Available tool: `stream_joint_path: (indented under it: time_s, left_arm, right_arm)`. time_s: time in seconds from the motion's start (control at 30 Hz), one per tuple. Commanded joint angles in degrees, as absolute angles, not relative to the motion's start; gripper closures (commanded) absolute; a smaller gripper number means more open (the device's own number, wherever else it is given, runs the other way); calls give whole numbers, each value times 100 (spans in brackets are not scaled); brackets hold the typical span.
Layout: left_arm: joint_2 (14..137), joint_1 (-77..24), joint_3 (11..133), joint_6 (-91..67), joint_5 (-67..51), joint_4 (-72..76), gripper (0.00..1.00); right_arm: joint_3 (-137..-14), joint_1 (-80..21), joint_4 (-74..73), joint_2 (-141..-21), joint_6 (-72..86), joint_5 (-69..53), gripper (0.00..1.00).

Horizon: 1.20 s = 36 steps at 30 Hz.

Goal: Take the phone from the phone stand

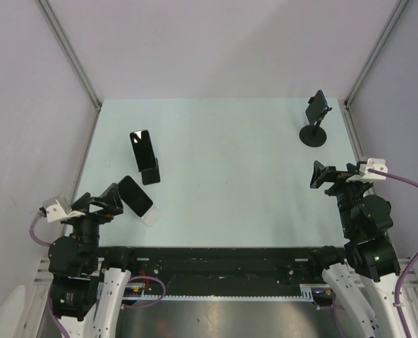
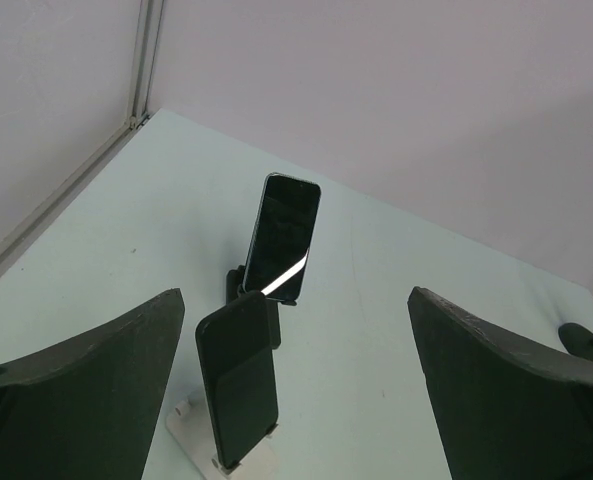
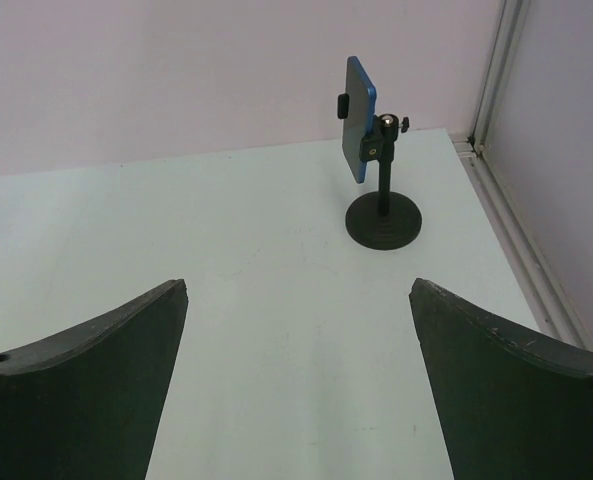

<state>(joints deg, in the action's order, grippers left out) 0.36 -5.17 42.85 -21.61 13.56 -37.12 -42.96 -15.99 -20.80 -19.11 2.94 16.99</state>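
Three phones stand on stands. A dark phone leans on a white stand, just in front of my left gripper, which is open and empty. Behind it a black phone sits in a black stand. A blue-backed phone is clamped on a black pole stand at the far right. My right gripper is open and empty, well short of it.
The pale table is walled by white panels with metal corner posts. The pole stand is close to the right wall. Its base shows at the right edge of the left wrist view.
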Motion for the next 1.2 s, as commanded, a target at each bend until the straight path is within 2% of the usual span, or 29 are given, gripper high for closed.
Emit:
stream_joint_path:
  time_s: [0.0,0.2,0.6,0.83,1.17]
  left_arm:
    - [-246,-475,4289,-2390,1433,-3709,0]
    - [-44,-466,4289,-2549,1301,-3735,0]
    - [1379,-475,4017,-3339,976,-3832,0]
    - [1942,-475,3666,-3867,1379,-3858,0]
    - [2504,-194,3331,-3419,1477,-3586,0]
  right_arm:
    - [-4315,-1643,-2021,-1925,281,1626,0]
    - [-4315,-1740,-1960,-1969,264,1381,0]
    - [-4307,-2135,-1977,-2329,70,335,0]
    - [-4175,-2302,-1811,-2355,105,106,0]
    - [-4052,-2557,-1731,-2312,9,53,0]
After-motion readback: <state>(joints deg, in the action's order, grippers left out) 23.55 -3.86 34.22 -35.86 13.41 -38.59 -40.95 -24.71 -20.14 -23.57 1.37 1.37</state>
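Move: The nearer phone, on the white stand, is about 14 cm ahead of the left hand, roughly 2 cm to its right and some 19 cm below. Another phone, on a black stand, stands about 17 cm farther out than that one and nearly in line with it. The white stand's foot is about 11 cm ahead of the hand, 5 cm to its right and 30 cm below. From the right hand the nearer phone is roughly 65 cm to the left, 6 cm ahead and 21 cm below. Open and still touching nothing, the left hand heads down and forward for the nearer phone, sinking some 13 cm and reaching about 6 cm; the fingers tip down about 30 degrees and the hand rolls a little, left side lower. The open right hand meanwhile swings left, away from the phone on the round stand, dipping slightly and turning counter-clockwise. ##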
